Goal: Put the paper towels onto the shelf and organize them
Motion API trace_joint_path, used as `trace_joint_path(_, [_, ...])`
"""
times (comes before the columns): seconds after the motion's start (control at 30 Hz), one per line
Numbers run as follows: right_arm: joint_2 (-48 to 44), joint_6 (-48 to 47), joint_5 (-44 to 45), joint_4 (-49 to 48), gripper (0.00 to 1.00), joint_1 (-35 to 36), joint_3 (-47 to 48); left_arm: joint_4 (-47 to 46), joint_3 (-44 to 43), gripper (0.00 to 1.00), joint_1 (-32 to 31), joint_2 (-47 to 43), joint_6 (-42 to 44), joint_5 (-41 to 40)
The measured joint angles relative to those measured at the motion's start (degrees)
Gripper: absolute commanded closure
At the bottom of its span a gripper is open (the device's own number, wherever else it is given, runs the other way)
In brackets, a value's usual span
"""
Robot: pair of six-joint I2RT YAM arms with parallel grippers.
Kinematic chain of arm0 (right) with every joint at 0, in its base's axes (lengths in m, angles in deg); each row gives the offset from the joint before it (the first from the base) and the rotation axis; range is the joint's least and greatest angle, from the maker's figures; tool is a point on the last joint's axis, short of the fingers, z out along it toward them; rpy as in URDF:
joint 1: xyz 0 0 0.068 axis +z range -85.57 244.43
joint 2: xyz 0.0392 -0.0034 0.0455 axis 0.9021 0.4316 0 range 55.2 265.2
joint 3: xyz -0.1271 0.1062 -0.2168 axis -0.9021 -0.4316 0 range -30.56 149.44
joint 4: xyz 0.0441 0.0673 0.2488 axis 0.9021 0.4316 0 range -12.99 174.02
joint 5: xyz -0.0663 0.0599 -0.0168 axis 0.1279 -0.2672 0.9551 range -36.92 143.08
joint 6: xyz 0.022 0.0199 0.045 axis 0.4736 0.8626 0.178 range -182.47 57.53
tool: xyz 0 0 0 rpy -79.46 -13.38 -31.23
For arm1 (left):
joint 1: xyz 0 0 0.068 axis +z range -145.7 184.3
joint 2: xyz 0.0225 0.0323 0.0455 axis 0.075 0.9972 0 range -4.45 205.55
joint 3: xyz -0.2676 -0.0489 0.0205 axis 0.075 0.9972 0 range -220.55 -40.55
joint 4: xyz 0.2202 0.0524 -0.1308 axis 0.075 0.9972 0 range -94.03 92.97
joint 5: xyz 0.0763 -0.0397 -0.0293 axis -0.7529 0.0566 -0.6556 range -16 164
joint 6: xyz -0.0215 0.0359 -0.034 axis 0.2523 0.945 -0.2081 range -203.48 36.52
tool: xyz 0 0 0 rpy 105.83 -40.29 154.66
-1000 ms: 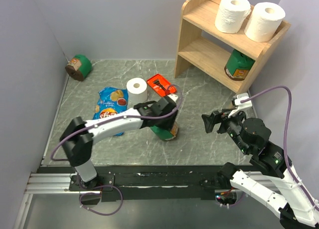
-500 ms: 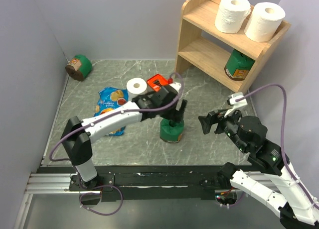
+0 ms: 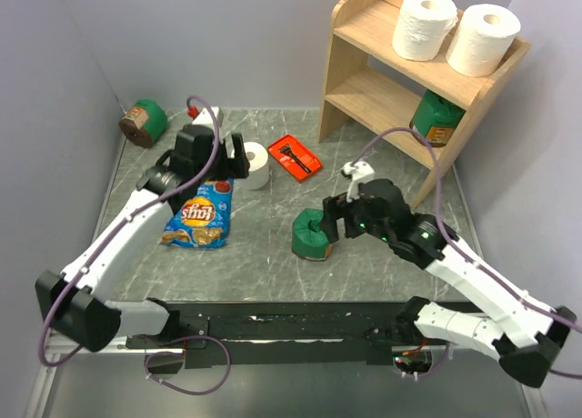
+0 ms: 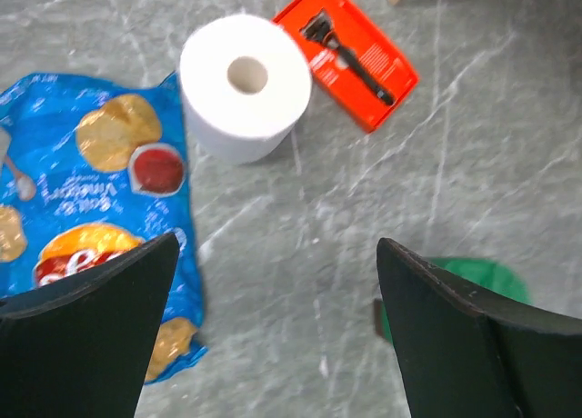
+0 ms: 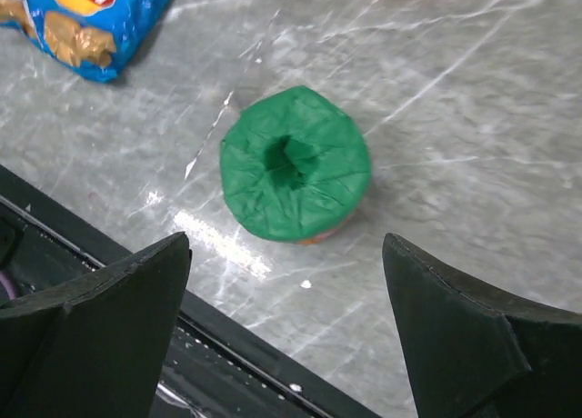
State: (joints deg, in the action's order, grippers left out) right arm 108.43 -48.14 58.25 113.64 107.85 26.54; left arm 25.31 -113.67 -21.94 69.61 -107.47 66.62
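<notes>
Two white paper towels (image 3: 424,24) (image 3: 483,39) stand upright on the top tier of the wooden shelf (image 3: 368,23) at the back right. A third paper towel roll (image 3: 251,164) (image 4: 244,86) stands on end on the table, between the chip bag and the red package. My left gripper (image 3: 233,157) (image 4: 277,291) hovers just left of and above this roll, open and holding nothing. My right gripper (image 3: 337,214) (image 5: 286,282) is open above the table's middle, close beside an upright green canister (image 3: 313,235) (image 5: 295,162), not touching it.
A blue chip bag (image 3: 198,213) (image 4: 82,191) lies flat left of the roll. A red razor package (image 3: 294,155) (image 4: 356,53) lies to its right. One green canister (image 3: 436,118) sits on the shelf's lower tier, another (image 3: 143,122) lies at the back left corner.
My left gripper opened, left the green canister standing upright mid-table, and swung back left to the loose roll. My right arm moved left and down over the canister.
</notes>
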Motion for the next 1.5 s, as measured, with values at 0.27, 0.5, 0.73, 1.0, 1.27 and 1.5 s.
trace_joint_path(0.27, [12.85,1.05,-0.57,-3.04,0.11,4.68,1.11,-1.53,10.62,0.04,-1.03,-9.14,1.88,-10.4])
trace_joint_path(0.5, [22.45,-0.31,2.49,-3.08,0.15,7.65,5.95,-5.16,11.52,0.04,-1.14,-17.11,1.86,-17.38])
trace_joint_path(0.73, [27.32,-1.16,4.13,-3.1,0.19,8.09,6.97,-6.21,12.0,0.04,-1.25,-18.29,1.84,-18.88])
trace_joint_path(1.0, [30.25,-1.11,4.42,-3.34,0.23,8.39,6.97,-6.19,12.07,0.04,-1.25,-17.79,1.86,-19.54])
trace_joint_path(1.27, [32.94,-0.9,5.05,-3.67,0.28,9.11,6.82,-6.16,12.15,0.04,-1.25,-17.79,1.84,-19.56])
trace_joint_path(1.5, [35.45,-0.9,6.58,-4.09,0.33,9.81,6.49,-6.16,12.15,0.04,-1.25,-17.79,1.84,-19.56])
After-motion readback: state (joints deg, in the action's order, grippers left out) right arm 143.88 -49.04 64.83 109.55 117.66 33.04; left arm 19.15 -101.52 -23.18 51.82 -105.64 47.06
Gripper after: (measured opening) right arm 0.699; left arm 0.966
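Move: The green paper towel roll stands about 3 cm ahead and 5 cm to the left of the right hand, its middle some 17 cm below. From that hand, the white paper towel roll is roughly 22 cm ahead and 21 cm left, the orange tray some 28 cm ahead and 10 cm left, and the chip bag about 10 cm ahead and 35 cm left. From the left hand, the green roll lies some 10 cm back, 18 cm right and 20 cm below. The right hand's fingers come astride the near-left wall of the green roll, one outside and the other at the core hole, closing partway; a firm pinch isn't visible. To get there the hand sinks some 13 cm and goes about 8 cm left, then mostly straight down, its left side dipping as the fingers tip down. The empty left hand dips briefly, then draws left and slightly back and up, away from the white roll, and stops, open. ##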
